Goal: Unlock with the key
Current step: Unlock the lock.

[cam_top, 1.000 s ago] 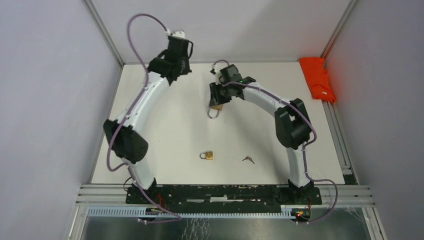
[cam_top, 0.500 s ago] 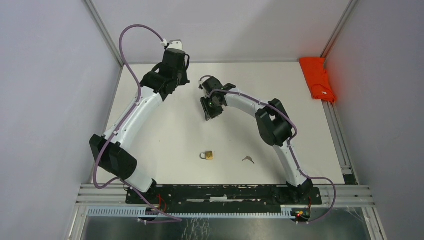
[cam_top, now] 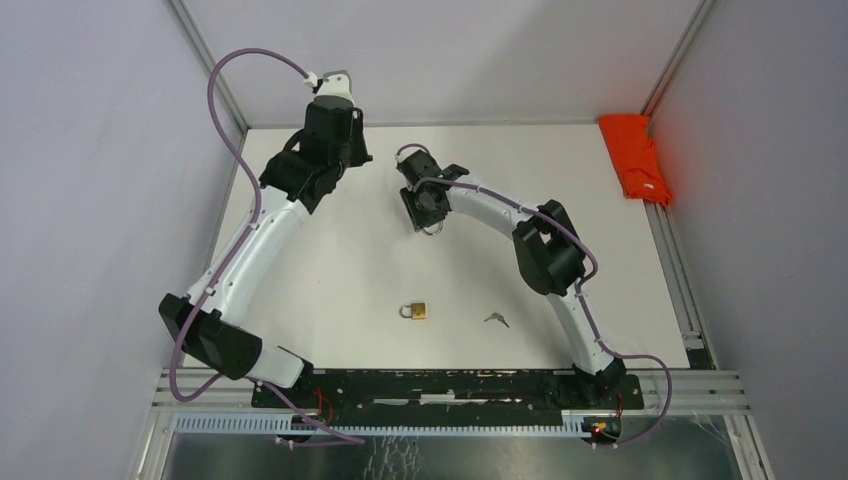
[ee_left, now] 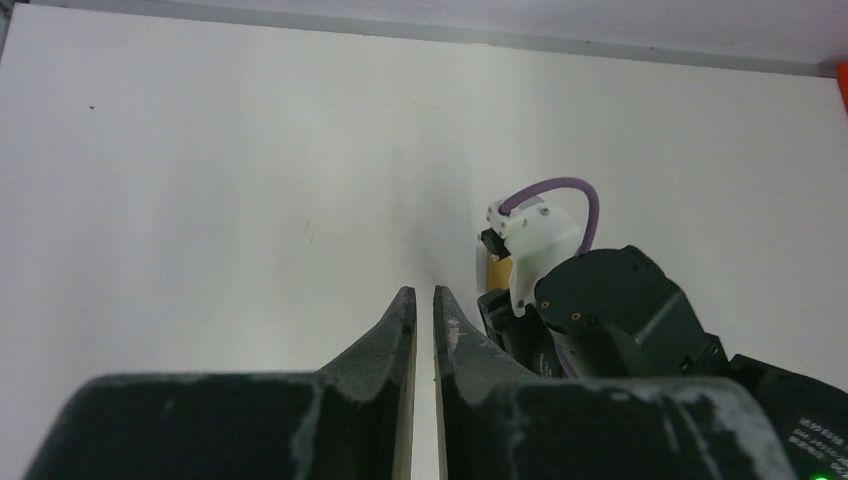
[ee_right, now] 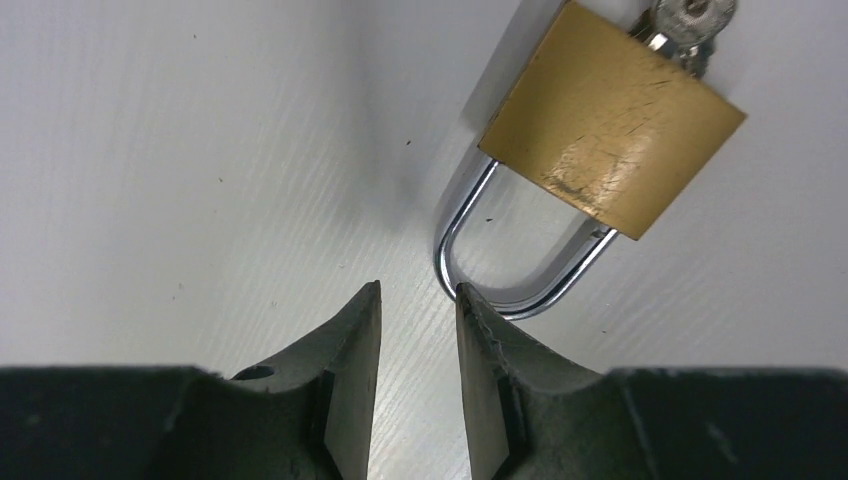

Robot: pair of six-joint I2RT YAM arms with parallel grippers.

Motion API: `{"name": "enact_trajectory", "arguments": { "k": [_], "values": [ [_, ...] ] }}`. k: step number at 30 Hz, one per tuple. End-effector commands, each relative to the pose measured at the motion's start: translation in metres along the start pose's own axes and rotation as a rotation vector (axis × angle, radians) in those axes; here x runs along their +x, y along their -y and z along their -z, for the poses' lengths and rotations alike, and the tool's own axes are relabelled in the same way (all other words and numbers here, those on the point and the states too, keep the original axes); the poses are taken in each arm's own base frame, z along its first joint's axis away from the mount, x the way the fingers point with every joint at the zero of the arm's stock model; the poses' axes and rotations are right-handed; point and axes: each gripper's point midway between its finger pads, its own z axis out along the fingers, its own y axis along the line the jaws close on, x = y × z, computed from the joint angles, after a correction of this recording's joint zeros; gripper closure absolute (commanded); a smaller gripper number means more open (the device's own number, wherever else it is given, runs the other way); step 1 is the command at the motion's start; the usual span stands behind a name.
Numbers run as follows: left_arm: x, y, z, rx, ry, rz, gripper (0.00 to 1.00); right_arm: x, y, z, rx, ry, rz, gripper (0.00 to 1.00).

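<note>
A brass padlock (ee_right: 610, 120) lies flat on the white table (ee_right: 200, 150) with a key (ee_right: 690, 15) in its bottom end. Its steel shackle (ee_right: 470, 250) points at my right gripper (ee_right: 418, 287), which is open with nothing between the fingers; the right fingertip (ee_right: 470, 300) overlaps the shackle's bend. From above, that gripper (cam_top: 425, 212) is at mid-table with the shackle (cam_top: 433, 229) just showing below it. My left gripper (ee_left: 418, 292) hangs at the back left, jaws barely apart and empty. A sliver of the padlock (ee_left: 497, 270) shows to its right.
A second small padlock (cam_top: 415, 311) and a loose key (cam_top: 496, 319) lie nearer the arm bases. An orange cloth (cam_top: 635, 155) sits on the back right edge. Grey walls close in the table. The right wrist (ee_left: 600, 310) fills the left wrist view's lower right.
The left arm has moved up and slightly to the left. The right gripper has come down with the padlock in front of it, then held still.
</note>
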Motion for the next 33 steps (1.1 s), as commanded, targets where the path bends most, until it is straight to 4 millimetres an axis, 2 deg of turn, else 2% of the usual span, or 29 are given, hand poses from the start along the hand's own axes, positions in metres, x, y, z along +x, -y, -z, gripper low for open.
{"name": "enact_trajectory", "arguments": {
  "k": [1, 12, 13, 17, 19, 23, 26, 30, 33],
  "values": [
    [-0.005, 0.007, -0.002, 0.032, 0.022, 0.026, 0.84, -0.019, 0.007, 0.01, 0.06, 0.036, 0.013, 0.61],
    [-0.007, -0.001, 0.006, 0.012, 0.041, 0.02, 0.83, 0.018, 0.016, -0.032, 0.087, -0.09, 0.039, 0.64],
    [-0.008, -0.001, 0.007, 0.012, 0.042, 0.021, 0.83, 0.022, 0.016, -0.035, 0.085, -0.104, 0.04, 0.67],
    [-0.007, -0.001, 0.007, 0.012, 0.041, 0.019, 0.83, 0.037, 0.026, -0.04, 0.132, -0.137, 0.041, 0.99],
    [-0.006, -0.001, 0.006, 0.013, 0.039, 0.018, 0.83, 0.041, 0.034, -0.039, 0.17, -0.137, 0.045, 1.0],
    [-0.005, -0.001, 0.006, 0.015, 0.038, 0.018, 0.83, 0.027, 0.037, -0.022, 0.18, -0.057, 0.042, 1.0],
    [-0.006, -0.001, 0.007, 0.016, 0.041, 0.019, 0.83, -0.004, 0.025, 0.006, 0.094, 0.094, 0.01, 1.0],
    [-0.008, -0.001, 0.008, 0.018, 0.046, 0.017, 0.83, -0.031, 0.01, 0.049, -0.139, 0.251, -0.083, 1.0],
    [-0.007, 0.0, 0.007, 0.021, 0.043, 0.016, 0.83, -0.038, 0.001, 0.076, -0.34, 0.323, -0.157, 1.0]
  ]
}}
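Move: The big padlock's shackle lies just under the open right fingers, its middle about 1 cm ahead, 2 cm to the right and 3 cm below. The brass body lies about 6 cm ahead and 3 cm right of the hand, with the keys in its far end, 9 cm ahead and 4 cm right. The small padlock is some 16 cm straight back. From the left hand the shackle is about level ahead, 10 cm right and 31 cm below. The big padlock's shackle is pinched near its bend, on the left leg: the right hand rises slightly, then sinks about 3 cm while edging forward, and its part-open fingers shut. Keeping that grip, it draws the shackle about 3 cm back towards the base and 3 cm right, rising about 2 cm and rolling its left side up some 10 degrees. ##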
